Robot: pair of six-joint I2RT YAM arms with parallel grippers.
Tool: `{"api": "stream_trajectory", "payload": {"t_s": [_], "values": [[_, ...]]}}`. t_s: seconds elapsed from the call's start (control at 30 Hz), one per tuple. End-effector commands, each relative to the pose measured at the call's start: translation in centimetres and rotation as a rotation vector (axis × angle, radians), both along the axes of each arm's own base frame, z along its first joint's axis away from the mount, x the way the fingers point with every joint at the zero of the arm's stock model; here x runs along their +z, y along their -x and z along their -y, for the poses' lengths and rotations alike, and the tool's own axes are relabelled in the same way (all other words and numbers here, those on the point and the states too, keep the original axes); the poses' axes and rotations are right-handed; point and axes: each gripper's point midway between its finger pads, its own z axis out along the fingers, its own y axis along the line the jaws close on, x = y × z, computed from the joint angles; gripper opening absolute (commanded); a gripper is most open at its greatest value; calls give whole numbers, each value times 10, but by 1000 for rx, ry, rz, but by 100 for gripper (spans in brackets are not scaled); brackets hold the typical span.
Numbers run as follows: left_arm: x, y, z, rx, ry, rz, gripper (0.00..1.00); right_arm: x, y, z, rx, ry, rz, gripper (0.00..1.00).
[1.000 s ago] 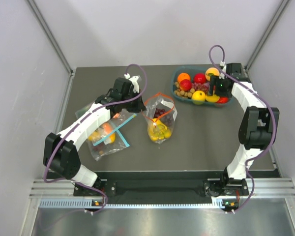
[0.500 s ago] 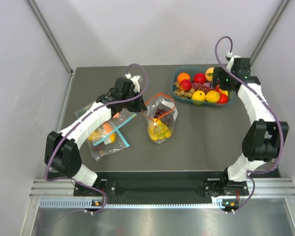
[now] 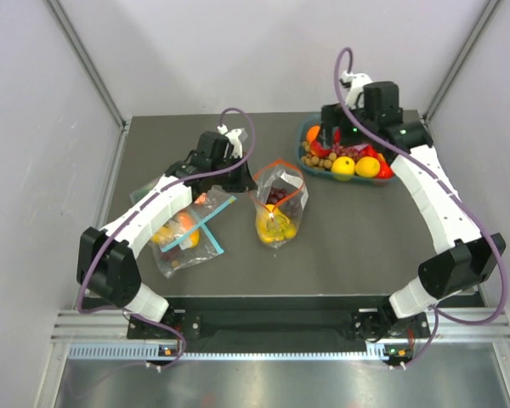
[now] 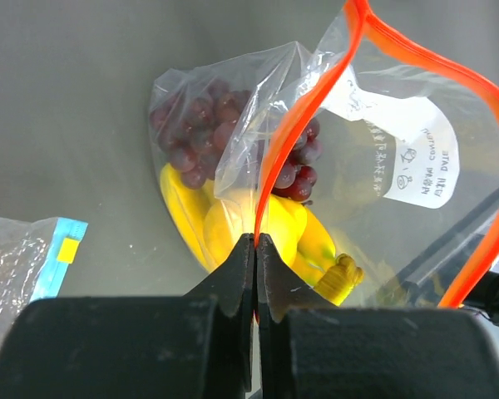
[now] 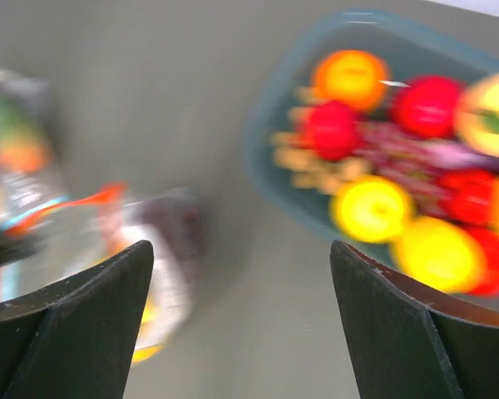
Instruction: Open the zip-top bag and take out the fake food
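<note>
The zip-top bag stands mid-table, its red-orange zip strip spread into an open loop. Through the clear plastic show the fake food: dark purple grapes above a yellow banana bunch. My left gripper is shut on the near side of the strip, which runs into the pinched jaws. The white label is on the far wall. My right gripper hangs open and empty over the bin's left end, apart from the bag; its view is blurred, and its fingers hold nothing.
A teal bin at the back right holds several orange, red and yellow fruits. A flat clear bag with a teal-blue strip lies under the left arm and shows at the left wrist view's lower left.
My right arm has swung left from the bin's right end to its left end, nearer the bag, its jaws now wider. The left gripper and the bag have not moved.
</note>
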Motion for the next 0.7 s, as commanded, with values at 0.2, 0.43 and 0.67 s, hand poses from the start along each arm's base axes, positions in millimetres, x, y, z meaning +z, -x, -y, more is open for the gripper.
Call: {"api": "stream_trajectory", "payload": {"t_s": [0.2, 0.43, 0.67], "values": [[31, -2, 16, -25, 80, 71, 0, 39, 76, -137, 380, -286, -60, 77], [35, 4, 13, -14, 87, 81, 0, -26, 95, -163, 454, -170, -215, 69], [34, 8, 8, 0, 77, 89, 0, -74, 99, -152, 424, -60, -306, 63]]}}
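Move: From the empty right gripper, the yellow fruit among the bananas in the open bag lies about 16 cm left, 8 cm back and 25 cm below. The bag's mouth is some 15 cm left, 6 cm back and 14 cm below; the grapes lie about 6 cm farther out than the yellow fruit. The fruit bin stands 9 cm right, 11 cm ahead, 26 cm below. From the left gripper, the yellow fruit is 5 cm right, 2 cm ahead, 14 cm below. Sweep the right gripper left and somewhat back, away from the fruit bin, about 18 cm to above the bag's open mouth, swinging the fingers some 25 degrees counter-clockwise. Then sink about 7 cm towards the fruit, tipping them down and narrowing the still wide gap by roughly a quarter. Keep the left gripper pinched on the orange rim, easing it slightly up and back. ##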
